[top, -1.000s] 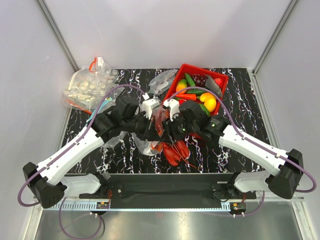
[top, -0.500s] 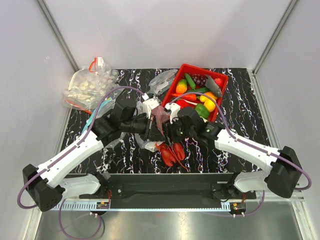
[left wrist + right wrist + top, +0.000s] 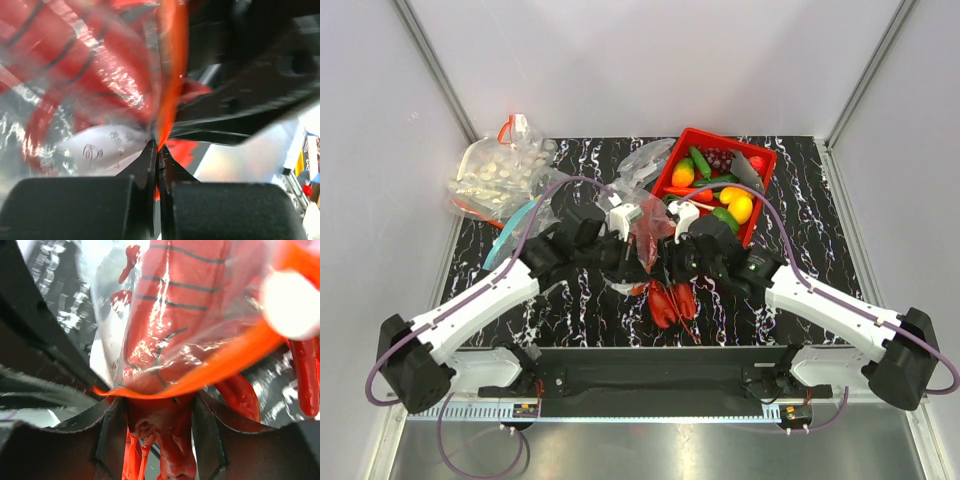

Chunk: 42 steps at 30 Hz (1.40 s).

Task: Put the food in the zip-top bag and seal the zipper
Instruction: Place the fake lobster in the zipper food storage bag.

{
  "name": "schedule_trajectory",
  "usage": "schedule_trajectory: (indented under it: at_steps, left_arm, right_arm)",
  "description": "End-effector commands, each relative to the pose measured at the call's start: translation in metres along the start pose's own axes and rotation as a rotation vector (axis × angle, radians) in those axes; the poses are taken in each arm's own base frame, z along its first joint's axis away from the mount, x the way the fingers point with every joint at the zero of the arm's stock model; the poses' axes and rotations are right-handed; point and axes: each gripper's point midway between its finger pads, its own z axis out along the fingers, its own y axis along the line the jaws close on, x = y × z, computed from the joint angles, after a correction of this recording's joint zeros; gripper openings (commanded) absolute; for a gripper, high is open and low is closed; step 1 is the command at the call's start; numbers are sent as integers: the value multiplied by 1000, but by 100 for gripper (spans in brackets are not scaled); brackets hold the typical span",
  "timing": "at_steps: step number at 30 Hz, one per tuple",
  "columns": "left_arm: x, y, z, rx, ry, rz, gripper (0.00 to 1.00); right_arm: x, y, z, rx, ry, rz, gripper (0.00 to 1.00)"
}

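Note:
The clear zip-top bag (image 3: 645, 232) hangs between my two grippers above the table's middle. My left gripper (image 3: 159, 149) (image 3: 631, 250) is shut on the bag's red-orange zipper (image 3: 169, 75) at the mouth edge. My right gripper (image 3: 159, 427) (image 3: 666, 262) is shut on a red toy lobster (image 3: 165, 440). The lobster's striped tail part lies inside the bag, and the zipper (image 3: 225, 365) crosses over it. In the top view the lobster's claws stick out below the bag. More food (image 3: 730, 205) lies in the red tray.
The red tray (image 3: 761, 163) stands at the back right, close behind my right arm. A bag packed with pale round pieces (image 3: 500, 175) lies at the back left. Another clear bag (image 3: 645, 160) lies behind the grippers, and a teal strip (image 3: 510, 235) shows beside my left arm.
Both grippers have shifted a little downward with the bag and lobster. The bag still hangs between them. Neither grip has changed.

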Motion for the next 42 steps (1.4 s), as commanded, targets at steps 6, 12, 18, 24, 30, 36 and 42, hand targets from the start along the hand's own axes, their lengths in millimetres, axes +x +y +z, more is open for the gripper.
schedule_trajectory:
  at_steps: [6, 12, 18, 24, 30, 36, 42]
  left_arm:
    - [-14, 11, 28, 0, -63, -23, 0]
    - [-11, 0, 36, 26, -53, -12, 0]
    - [-27, -31, 29, 77, -99, 28, 0]
    - [-22, -10, 38, -11, -82, -2, 0]
    - [-8, 22, 68, -97, -32, -39, 0]
    - [5, 48, 84, -185, 29, -36, 0]
    - [28, 75, 81, -294, 64, -29, 0]
  right_arm:
    - [2, -23, -4, 118, -30, 43, 26]
    - [9, -37, -11, 160, -93, 71, 18]
    - [29, -28, 4, 96, 36, 64, 35]
    - [10, -22, -4, 91, -31, 82, 79]
    - [17, -40, -11, 207, 14, 111, 85]
    - [38, -46, -25, 231, 36, 167, 84]
    - [82, -46, -34, 199, 97, 314, 86]
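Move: The right hand still grips the lobster near its head, the tail already in the zip-top bag; that bag's middle lies about 9 cm ahead, 5 cm left and 3 cm below. The red basket's middle is some 20 cm ahead, 13 cm right and 10 cm below this hand. From the left hand, already pinching the bag's orange rim, the lobster's middle lies about 4 cm ahead, 3 cm right and 3 cm below. Right hand sinks rightward some 6 cm and releases the lobster; left lowers its pinched bag rim 10 cm. ##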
